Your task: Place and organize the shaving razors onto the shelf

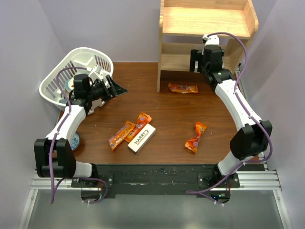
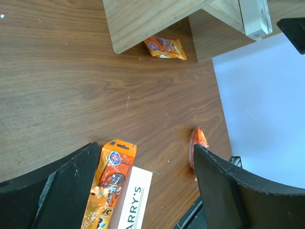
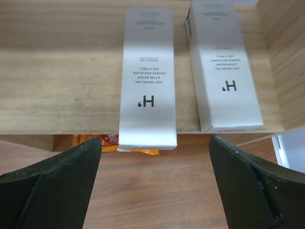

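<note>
Two white shaving razor boxes lie side by side on the lower level of the wooden shelf [image 3: 57, 86]: one [image 3: 147, 76] sticks out slightly over the front edge, the other [image 3: 224, 71] is to its right. My right gripper [image 3: 155, 143] is open just in front of the left box, holding nothing; in the top view it [image 1: 196, 61] is at the shelf [image 1: 205, 21] front. A third box [image 1: 142, 138] lies flat mid-table, and shows partly [image 2: 133, 200] in the left wrist view. My left gripper [image 1: 119, 88] [image 2: 145, 148] hovers open by the basket, empty.
A white slatted basket [image 1: 76, 71] stands at the back left. Orange packets lie by the shelf's foot [image 1: 183, 88], at the right [image 1: 196, 137], and two against the table box [image 1: 128, 131]. A small blue-white object [image 1: 75, 140] sits at the left edge.
</note>
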Robot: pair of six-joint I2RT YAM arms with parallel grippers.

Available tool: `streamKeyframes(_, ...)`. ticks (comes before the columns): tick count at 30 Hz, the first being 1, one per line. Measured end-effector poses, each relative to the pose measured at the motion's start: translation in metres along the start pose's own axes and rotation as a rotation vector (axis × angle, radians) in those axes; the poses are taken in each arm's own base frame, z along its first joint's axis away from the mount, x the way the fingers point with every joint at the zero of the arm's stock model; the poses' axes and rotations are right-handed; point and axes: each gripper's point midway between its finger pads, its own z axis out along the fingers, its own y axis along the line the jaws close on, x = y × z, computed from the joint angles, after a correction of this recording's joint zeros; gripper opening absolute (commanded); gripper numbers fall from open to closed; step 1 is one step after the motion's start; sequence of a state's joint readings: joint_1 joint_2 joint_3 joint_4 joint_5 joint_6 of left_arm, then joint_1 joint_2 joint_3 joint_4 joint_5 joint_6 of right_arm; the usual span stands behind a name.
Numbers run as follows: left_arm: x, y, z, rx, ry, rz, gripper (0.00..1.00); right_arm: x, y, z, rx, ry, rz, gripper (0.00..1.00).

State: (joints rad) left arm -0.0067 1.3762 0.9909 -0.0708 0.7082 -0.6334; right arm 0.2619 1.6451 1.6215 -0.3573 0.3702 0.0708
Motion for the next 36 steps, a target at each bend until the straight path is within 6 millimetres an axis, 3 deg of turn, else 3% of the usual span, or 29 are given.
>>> streamKeyframes(4, 0.0, 0.0, 0.0, 0.001, -0.001, -0.001, 0.85, -0.005, 0.0, -0.004, -0.009, -0.017, 0.01, 0.97)
streamKeyframes(17, 0.001, 0.0, 0.0, -0.001, 0.001, -0.003, 0.85, 0.014, 0.009, 0.0, -0.046, 0.027, 0.018, 0.97)
streamKeyframes(25, 0.001, 0.001, 0.0, -0.002, 0.002, -0.004, 0.85, 0.029, 0.012, 0.013, -0.042, 0.064, 0.004, 0.93)
streamKeyframes(30, 0.002, 0.001, 0.0, -0.003, 0.003, -0.004, 0.85, 0.04, 0.015, 0.022, -0.04, 0.091, -0.007, 0.82)
streamKeyframes(31, 0.002, 0.001, 0.0, -0.003, 0.003, -0.004, 0.85, 0.042, 0.015, 0.023, -0.04, 0.093, -0.009, 0.74)
streamKeyframes(36, 0.002, 0.001, 0.0, -0.003, 0.003, -0.005, 0.85, 0.041, 0.016, 0.025, -0.04, 0.089, -0.012, 0.6)
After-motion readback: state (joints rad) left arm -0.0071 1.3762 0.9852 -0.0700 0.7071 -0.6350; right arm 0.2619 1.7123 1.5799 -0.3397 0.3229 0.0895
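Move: The razor box just left on the middle shelf has its middle about 10 cm ahead of the right hand, 1 cm left and 5 cm below. The second razor box lies beside it, 10 cm ahead and 6 cm right of the hand, at the same height. The orange packet under the shelf is roughly 5 cm ahead, 7 cm left and 25 cm below. From the left hand the first box lies some 20 cm ahead, 38 cm right and about 2 cm higher. The right hand sinks about 5 cm to the razor box's near end, its fingers closing partway around it. ##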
